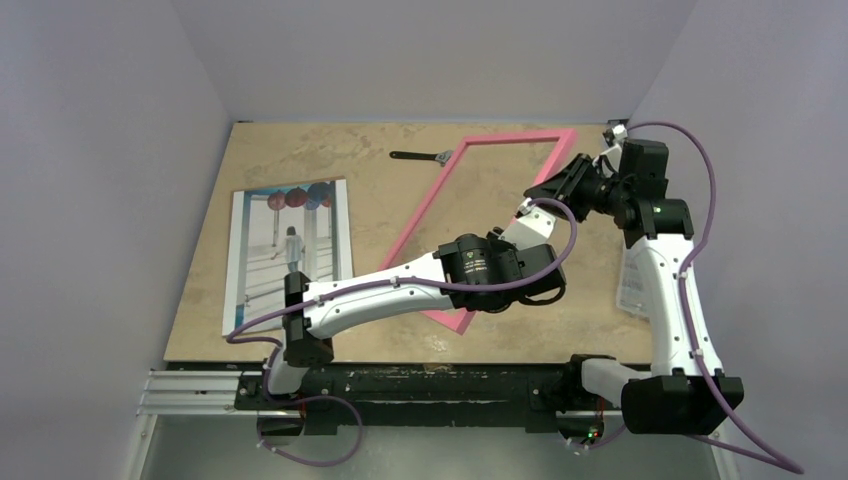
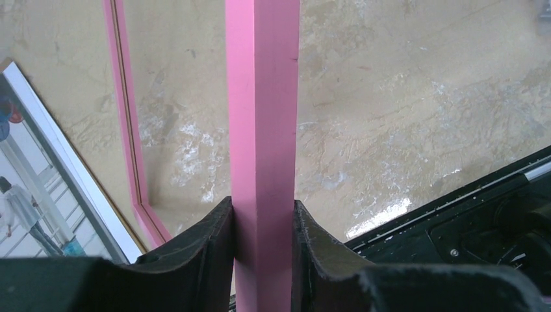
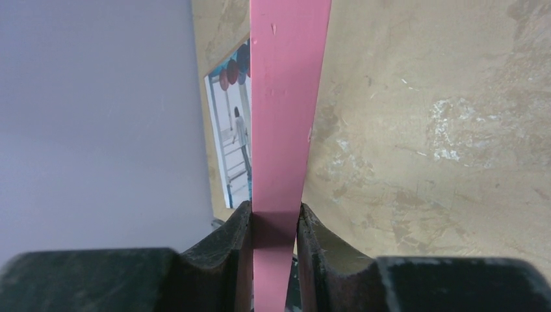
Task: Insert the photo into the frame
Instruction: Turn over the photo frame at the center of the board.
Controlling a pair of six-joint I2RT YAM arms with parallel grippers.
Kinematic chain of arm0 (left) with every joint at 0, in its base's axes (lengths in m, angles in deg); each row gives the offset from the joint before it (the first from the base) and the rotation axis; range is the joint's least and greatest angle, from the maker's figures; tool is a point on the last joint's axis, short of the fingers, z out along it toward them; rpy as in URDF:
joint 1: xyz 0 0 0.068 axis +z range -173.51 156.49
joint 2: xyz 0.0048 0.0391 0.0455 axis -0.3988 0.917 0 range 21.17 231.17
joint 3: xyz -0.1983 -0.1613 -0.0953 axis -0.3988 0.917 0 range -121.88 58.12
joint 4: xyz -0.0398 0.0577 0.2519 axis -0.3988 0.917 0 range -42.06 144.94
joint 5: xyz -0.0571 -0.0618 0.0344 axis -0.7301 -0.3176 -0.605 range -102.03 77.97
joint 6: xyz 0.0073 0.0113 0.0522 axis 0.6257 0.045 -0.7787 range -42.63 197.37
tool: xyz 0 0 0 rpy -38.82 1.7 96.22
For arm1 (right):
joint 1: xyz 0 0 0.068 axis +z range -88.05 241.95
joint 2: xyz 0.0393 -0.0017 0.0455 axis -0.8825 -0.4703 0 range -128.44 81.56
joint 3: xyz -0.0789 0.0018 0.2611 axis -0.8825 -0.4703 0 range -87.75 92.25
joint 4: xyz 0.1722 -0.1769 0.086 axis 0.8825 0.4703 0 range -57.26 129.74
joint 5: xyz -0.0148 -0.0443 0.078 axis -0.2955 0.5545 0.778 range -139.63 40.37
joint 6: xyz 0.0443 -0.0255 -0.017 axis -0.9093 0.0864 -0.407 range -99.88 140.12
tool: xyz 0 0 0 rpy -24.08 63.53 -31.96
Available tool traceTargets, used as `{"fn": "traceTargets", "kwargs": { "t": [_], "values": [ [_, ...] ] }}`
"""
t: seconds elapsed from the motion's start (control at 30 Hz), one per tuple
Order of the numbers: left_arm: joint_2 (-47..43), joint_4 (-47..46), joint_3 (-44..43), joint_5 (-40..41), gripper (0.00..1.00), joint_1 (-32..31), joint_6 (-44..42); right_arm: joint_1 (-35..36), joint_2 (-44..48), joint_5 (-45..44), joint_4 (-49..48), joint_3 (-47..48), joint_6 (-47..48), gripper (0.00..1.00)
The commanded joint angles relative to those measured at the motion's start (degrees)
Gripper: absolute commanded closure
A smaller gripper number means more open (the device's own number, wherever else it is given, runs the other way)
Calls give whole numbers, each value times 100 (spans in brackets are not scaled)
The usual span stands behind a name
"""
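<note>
The pink frame (image 1: pixel 430 200) is held tilted above the table, its near corner low by the front edge. My left gripper (image 1: pixel 515 240) is shut on the frame's right-hand bar, and in the left wrist view both fingers (image 2: pixel 217 234) press the pink bar (image 2: pixel 263 117). My right gripper (image 1: pixel 550 190) grips the same bar farther back, its jaws closed on the pink strip (image 3: pixel 286 97). The photo (image 1: pixel 290 250) lies face up on the table's left side, apart from the frame, and shows as the photo (image 2: pixel 32 208) and photo (image 3: pixel 234 143) in the wrist views.
A black tool (image 1: pixel 420 155) lies near the back of the table behind the frame. A clear plastic box sits at the right edge beside the right arm. A black rail (image 1: pixel 430 385) runs along the near edge. Walls close in on three sides.
</note>
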Motion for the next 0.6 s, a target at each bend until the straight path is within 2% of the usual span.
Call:
{"fn": "traceTargets", "kwargs": {
  "t": [0.0,0.13,0.23,0.37,0.57],
  "values": [
    [-261,327,-137,448,100,45,62,-2,237,743,-824,-96,123,70],
    [-522,128,69,371,100,50,90,-11,378,945,-1080,-233,-25,39],
    [-784,-88,255,262,100,54,90,-11,484,942,-1100,-242,-39,27],
    [-1079,-350,456,92,100,54,82,-11,616,1000,-1136,-249,-30,19],
    [-1758,-1028,1020,-262,100,99,141,-11,834,1056,-1276,-265,-149,17]
  ]
}}
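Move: Both hands already pinch the pink frame's right side. The frame's middle lies about 6 cm back, 11 left and 11 below the right hand; from the left hand it is some 6 ahead, 7 left and 6 below. From the right hand, the wrench lies about 22 cm ahead and 19 left, the photo 3 back and 47 left, and the plastic box 8 back and 22 right, all roughly 26 below. Right fingers open off the frame, rising back about 5 cm; left, still pinching, carries it left and up. ##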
